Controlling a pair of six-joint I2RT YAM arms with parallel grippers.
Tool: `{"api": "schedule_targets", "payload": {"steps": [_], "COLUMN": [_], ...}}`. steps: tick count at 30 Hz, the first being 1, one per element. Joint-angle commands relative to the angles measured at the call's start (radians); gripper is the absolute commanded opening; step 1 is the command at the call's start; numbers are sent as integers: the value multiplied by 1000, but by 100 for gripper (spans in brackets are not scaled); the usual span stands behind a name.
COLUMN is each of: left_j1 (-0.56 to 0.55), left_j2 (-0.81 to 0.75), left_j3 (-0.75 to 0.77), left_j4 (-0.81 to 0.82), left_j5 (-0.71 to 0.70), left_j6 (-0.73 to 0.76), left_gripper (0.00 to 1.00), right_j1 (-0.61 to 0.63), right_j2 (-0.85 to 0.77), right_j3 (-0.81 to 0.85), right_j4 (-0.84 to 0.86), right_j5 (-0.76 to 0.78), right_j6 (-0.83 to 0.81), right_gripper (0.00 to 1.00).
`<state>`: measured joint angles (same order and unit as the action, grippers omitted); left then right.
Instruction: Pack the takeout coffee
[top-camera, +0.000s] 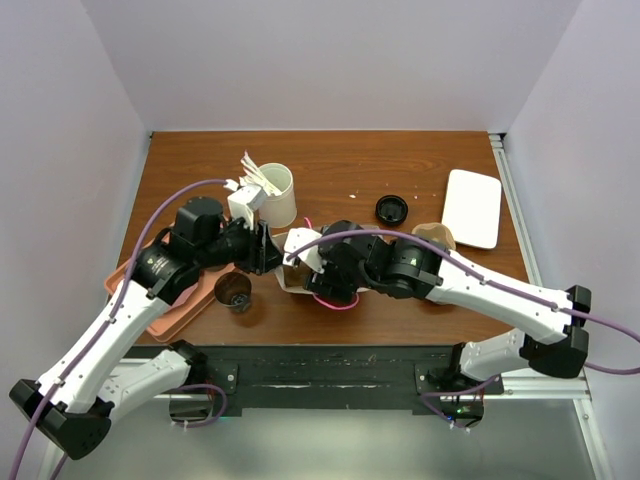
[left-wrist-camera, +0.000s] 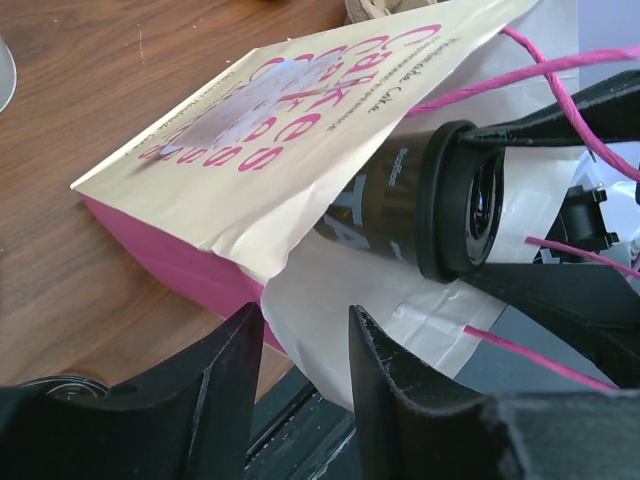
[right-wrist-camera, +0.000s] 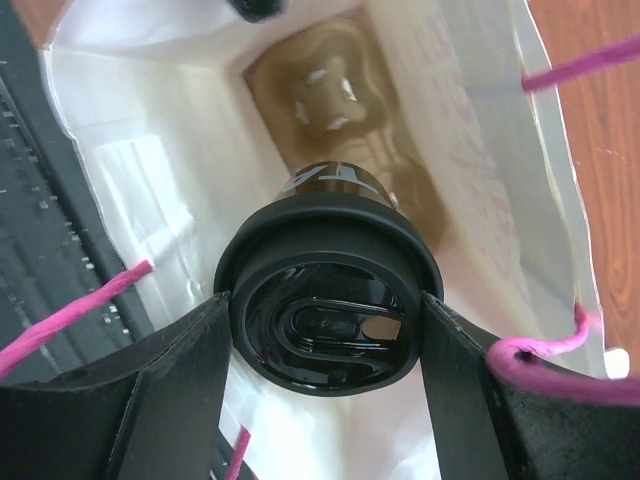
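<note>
The takeout coffee (right-wrist-camera: 322, 212), a dark cup with a black lid, is held tilted, lid up, halfway inside a white paper bag (left-wrist-camera: 270, 130) with pink lettering and pink cord handles. My right gripper (right-wrist-camera: 325, 300) is shut on the lid, one finger on each side of the rim. A tan pulp carrier (right-wrist-camera: 335, 110) sits deep in the bag beyond the cup. In the top view the right gripper (top-camera: 318, 272) reaches into the bag's mouth from the right. My left gripper (left-wrist-camera: 305, 330) is open at the bag's lower white lip, with nothing between its fingers.
A white cup of wooden stirrers (top-camera: 275, 192) stands behind the bag. An open brown cup (top-camera: 233, 290) sits by a salmon tray (top-camera: 150, 315) at the front left. A loose black lid (top-camera: 392, 208), a tan pulp piece (top-camera: 436, 236) and a white tray (top-camera: 472, 207) lie to the right.
</note>
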<state>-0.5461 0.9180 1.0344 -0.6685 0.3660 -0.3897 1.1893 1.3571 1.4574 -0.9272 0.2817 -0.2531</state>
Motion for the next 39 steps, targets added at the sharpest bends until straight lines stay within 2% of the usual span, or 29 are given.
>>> {"api": "schedule_targets", "payload": {"steps": [1, 6, 11, 19, 20, 26, 29, 33, 39], "left_j1": [-5, -5, -3, -3, -3, -5, -3, -5, -5], "left_j2": [15, -5, -7, -39, -39, -24, -33, -33, -27], "left_j3": [32, 26, 6, 10, 7, -3, -8, -7, 0], "left_j4": [-42, -57, -20, 1, -3, -13, 3, 18, 32], "left_j5": [8, -30, -3, 25, 24, 44, 62, 88, 96], "left_j6": [34, 54, 42, 46, 51, 95, 118, 143, 161], "left_gripper": [44, 42, 41, 42, 40, 13, 10, 10, 9], "right_j1": [38, 92, 113, 122, 121, 122, 121, 119, 110], "right_j2": [-26, -33, -56, -88, -90, -72, -82, -105, -115], "right_j3": [11, -37, -110, -160, -170, -169, -187, -207, -209], "right_j4": [34, 79, 114, 157, 165, 186, 200, 208, 188], "right_j5": [16, 108, 180, 185, 182, 174, 223, 211, 197], "right_j6": [3, 5, -38, -83, -84, -116, -167, -253, -270], "right_gripper": [34, 34, 34, 34, 34, 36, 36, 36, 36]}}
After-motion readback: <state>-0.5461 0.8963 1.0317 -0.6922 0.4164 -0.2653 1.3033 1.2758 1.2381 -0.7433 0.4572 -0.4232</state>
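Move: The left hand, open, is beside the bag's near-left rim corner, about 1 cm ahead and 2 cm to its right at its own height; the tipped dark glass is some 9 cm to its left, 1 cm ahead and 20 cm lower. From the right hand, already holding the black coffee cup in the bag's mouth, the carrier at the bag's bottom is roughly 9 cm ahead, 9 cm left and 12 cm down; that rim corner is about 16 cm left and 3 cm ahead, level. Back about 1.5 cm and slightly left, then down about 2 cm into the bag towards the carrier, the right hand keeps its grip on the coffee cup and tips its fingers up some 15 degrees. The left hand dips a centimetre, comes back up, then closes from half open to pinch the bag's rim corner, drifting about 1 cm back. ##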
